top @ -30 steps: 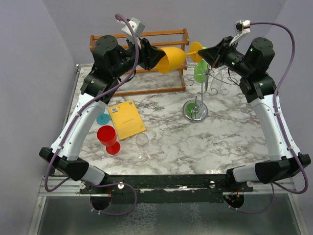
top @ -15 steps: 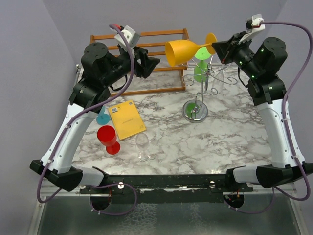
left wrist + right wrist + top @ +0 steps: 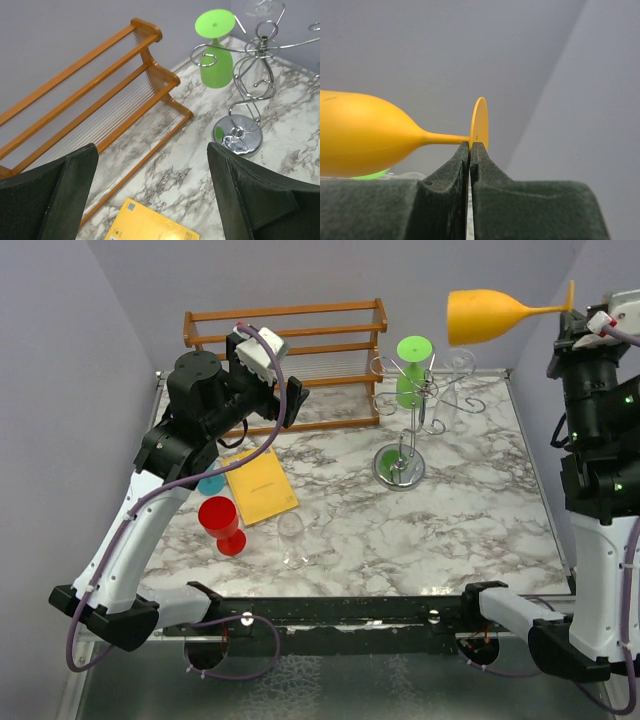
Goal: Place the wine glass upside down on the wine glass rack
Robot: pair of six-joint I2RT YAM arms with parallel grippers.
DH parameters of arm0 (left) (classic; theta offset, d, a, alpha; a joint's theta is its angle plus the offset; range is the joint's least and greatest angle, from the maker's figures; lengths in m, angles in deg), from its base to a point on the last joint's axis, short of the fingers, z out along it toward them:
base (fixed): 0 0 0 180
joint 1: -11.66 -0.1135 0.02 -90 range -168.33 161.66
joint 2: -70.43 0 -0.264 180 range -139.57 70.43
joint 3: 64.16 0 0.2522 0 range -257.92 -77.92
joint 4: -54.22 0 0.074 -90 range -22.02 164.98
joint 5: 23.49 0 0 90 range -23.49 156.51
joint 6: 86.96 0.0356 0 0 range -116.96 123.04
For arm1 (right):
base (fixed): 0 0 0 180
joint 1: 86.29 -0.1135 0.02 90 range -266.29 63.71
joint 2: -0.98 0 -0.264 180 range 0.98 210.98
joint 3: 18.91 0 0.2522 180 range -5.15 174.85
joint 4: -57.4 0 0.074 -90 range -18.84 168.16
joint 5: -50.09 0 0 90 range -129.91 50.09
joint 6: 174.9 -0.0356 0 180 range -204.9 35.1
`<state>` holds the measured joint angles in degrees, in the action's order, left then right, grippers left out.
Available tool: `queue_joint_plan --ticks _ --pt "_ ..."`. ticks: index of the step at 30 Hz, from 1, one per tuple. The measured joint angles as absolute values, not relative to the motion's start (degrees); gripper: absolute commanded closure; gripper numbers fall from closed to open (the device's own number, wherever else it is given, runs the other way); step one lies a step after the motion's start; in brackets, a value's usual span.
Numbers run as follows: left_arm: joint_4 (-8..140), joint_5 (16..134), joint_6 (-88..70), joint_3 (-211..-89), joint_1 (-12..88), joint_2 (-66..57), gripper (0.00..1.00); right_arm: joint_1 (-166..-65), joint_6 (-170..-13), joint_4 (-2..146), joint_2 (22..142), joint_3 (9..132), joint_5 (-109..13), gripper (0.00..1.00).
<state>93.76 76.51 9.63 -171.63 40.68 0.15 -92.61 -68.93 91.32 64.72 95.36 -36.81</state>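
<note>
The yellow-orange wine glass lies level in the air, high at the back right, bowl pointing left. My right gripper is shut on the rim of its foot; in the right wrist view the wine glass stretches left from the right gripper. The silver wine glass rack stands on the marble table, below and left of the glass, with a green glass hanging upside down on it. My left gripper is open and holds nothing, over the table left of the wine glass rack.
A brown wooden shelf rack stands along the back edge. A yellow booklet, a red glass, a clear glass and a teal piece sit at the front left. A clear glass hangs on the wire stand.
My left gripper opened, let go of the glass's bowl and drew back to the left. My right arm carried the glass up and to the right by its foot.
</note>
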Motion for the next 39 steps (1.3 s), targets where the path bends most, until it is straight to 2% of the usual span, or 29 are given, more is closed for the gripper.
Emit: queue_joint_plan --ticks 8,18,28,39 --pt "95.84 75.83 12.08 -169.30 40.66 0.92 0.04 -86.17 -54.81 91.08 57.90 87.93 -24.29 0.99" --pt "96.03 75.83 14.24 -168.84 40.66 1.75 0.04 -85.40 -37.83 89.61 56.18 73.44 -13.78 0.99" --pt "96.58 75.88 15.05 -168.40 40.61 1.68 0.04 -85.40 -29.00 93.85 58.17 69.86 -22.54 0.99" --pt "96.82 75.98 15.47 -168.42 40.61 0.39 0.04 -85.40 -19.16 102.88 66.89 76.55 -37.36 0.99"
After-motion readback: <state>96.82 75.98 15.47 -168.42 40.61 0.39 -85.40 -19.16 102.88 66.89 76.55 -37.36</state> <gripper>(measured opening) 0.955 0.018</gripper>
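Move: The right hand holds the yellow wine glass by its foot end, bowl to the left; the rack's free right-hand hook is about 17 cm below, roughly 3 cm ahead and 6 cm to its left. The rack's centre post top is some 15 cm left and 6 cm ahead; the hung clear glass is about 10 cm left and 10 cm ahead, the hung green glass 17 cm left and 12 cm ahead. From the empty left hand the hook is about 31 cm right, 3 cm ahead and 6 cm below. Keeping its shut grip on the yellow glass, the right hand first swings about 12 cm to the right and some 4 cm back, already starting to sink, then curves down and forward and returns about 6 cm leftward towards the free hook, ending about 18 cm lower and 5 cm farther out. On the way the wrist rolls its left side down by some 50 degrees and tips about 30 degrees nose-down to turn the bowl downward, while the empty left hand only sinks about 3.5 cm, its fingers staying wide open. ##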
